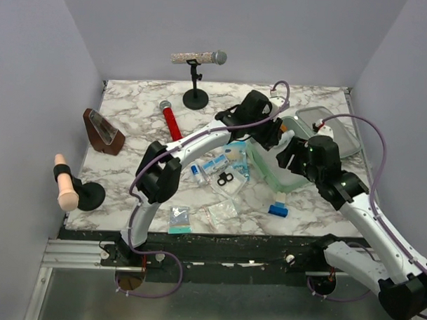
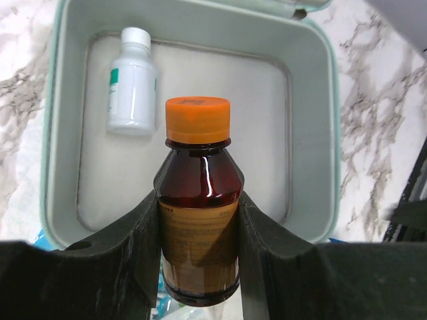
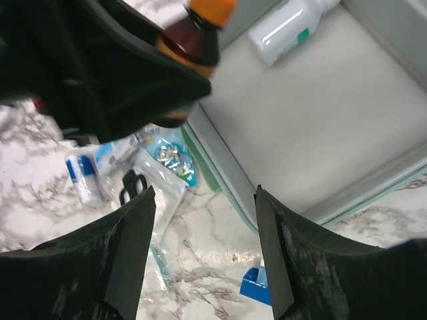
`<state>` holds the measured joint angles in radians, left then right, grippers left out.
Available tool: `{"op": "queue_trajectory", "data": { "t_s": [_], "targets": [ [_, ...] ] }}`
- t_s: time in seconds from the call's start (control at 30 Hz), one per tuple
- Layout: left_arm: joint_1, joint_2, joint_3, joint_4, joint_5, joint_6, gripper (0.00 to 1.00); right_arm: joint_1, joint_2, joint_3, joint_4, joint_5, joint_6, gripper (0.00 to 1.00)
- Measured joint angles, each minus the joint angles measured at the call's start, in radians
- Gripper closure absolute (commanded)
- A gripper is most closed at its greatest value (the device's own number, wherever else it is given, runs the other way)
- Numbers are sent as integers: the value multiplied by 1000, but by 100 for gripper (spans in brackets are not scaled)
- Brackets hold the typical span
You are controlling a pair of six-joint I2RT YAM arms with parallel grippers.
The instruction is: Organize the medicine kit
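The medicine kit (image 2: 313,133) lies open, a mint-green case with a pale grey inside; it also shows as the kit (image 3: 320,133) and the kit (image 1: 263,174). A white bottle (image 2: 132,87) lies inside it at the far left. My left gripper (image 2: 200,223) is shut on an amber bottle (image 2: 199,193) with an orange cap, held above the kit's left wall. My right gripper (image 3: 203,200) hangs open and empty over the kit's rim and the marble beside it. The amber bottle (image 3: 193,40) and the white bottle (image 3: 290,23) show above it.
Clear pouches and small packets (image 1: 223,178) lie left of the kit, one pouch holding black scissors (image 3: 132,187). A small blue-and-white box (image 1: 278,208) sits in front. A red microphone (image 1: 171,120), a microphone stand (image 1: 196,96) and a brown wedge (image 1: 102,131) stand further left.
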<state>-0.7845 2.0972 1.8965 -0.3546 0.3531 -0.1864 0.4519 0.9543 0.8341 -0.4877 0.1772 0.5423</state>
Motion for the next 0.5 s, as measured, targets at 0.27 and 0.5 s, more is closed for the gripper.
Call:
{"op": "queue_trajectory", "data": {
  "t_s": [0.27,0.5],
  "targets": [
    [-33,208,196,-138,1,78,66,0,-111,9,-56,86,4,31],
    [-63,348,369,-180,2,98,52,0,-120,-20,-114,110,4,31]
  ]
}}
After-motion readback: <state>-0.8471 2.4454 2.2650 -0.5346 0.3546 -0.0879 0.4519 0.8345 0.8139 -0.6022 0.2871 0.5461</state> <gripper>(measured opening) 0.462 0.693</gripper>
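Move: The brown medicine bottle is already in the left hand; the middle of the open kit box lies some 7 cm to that hand's right, 3 cm back and 14 cm below. In the box, the white bottle is about 5 cm right and 3 cm ahead of the left hand; outside, the blue packet is roughly 11 cm left and 3 cm back. From the empty right hand, the box's middle is about 5 cm ahead, 4 cm right and 14 cm below. The brown bottle, still pinched upside by its orange cap's lower body in the left fingers, goes down about 8 cm and some 5 cm to the right towards the middle of the kit box, the wrist turning roughly 10 degrees. The open right hand shifts about 3 cm right and 2 cm back, rising some 3 cm and then sinking again. ##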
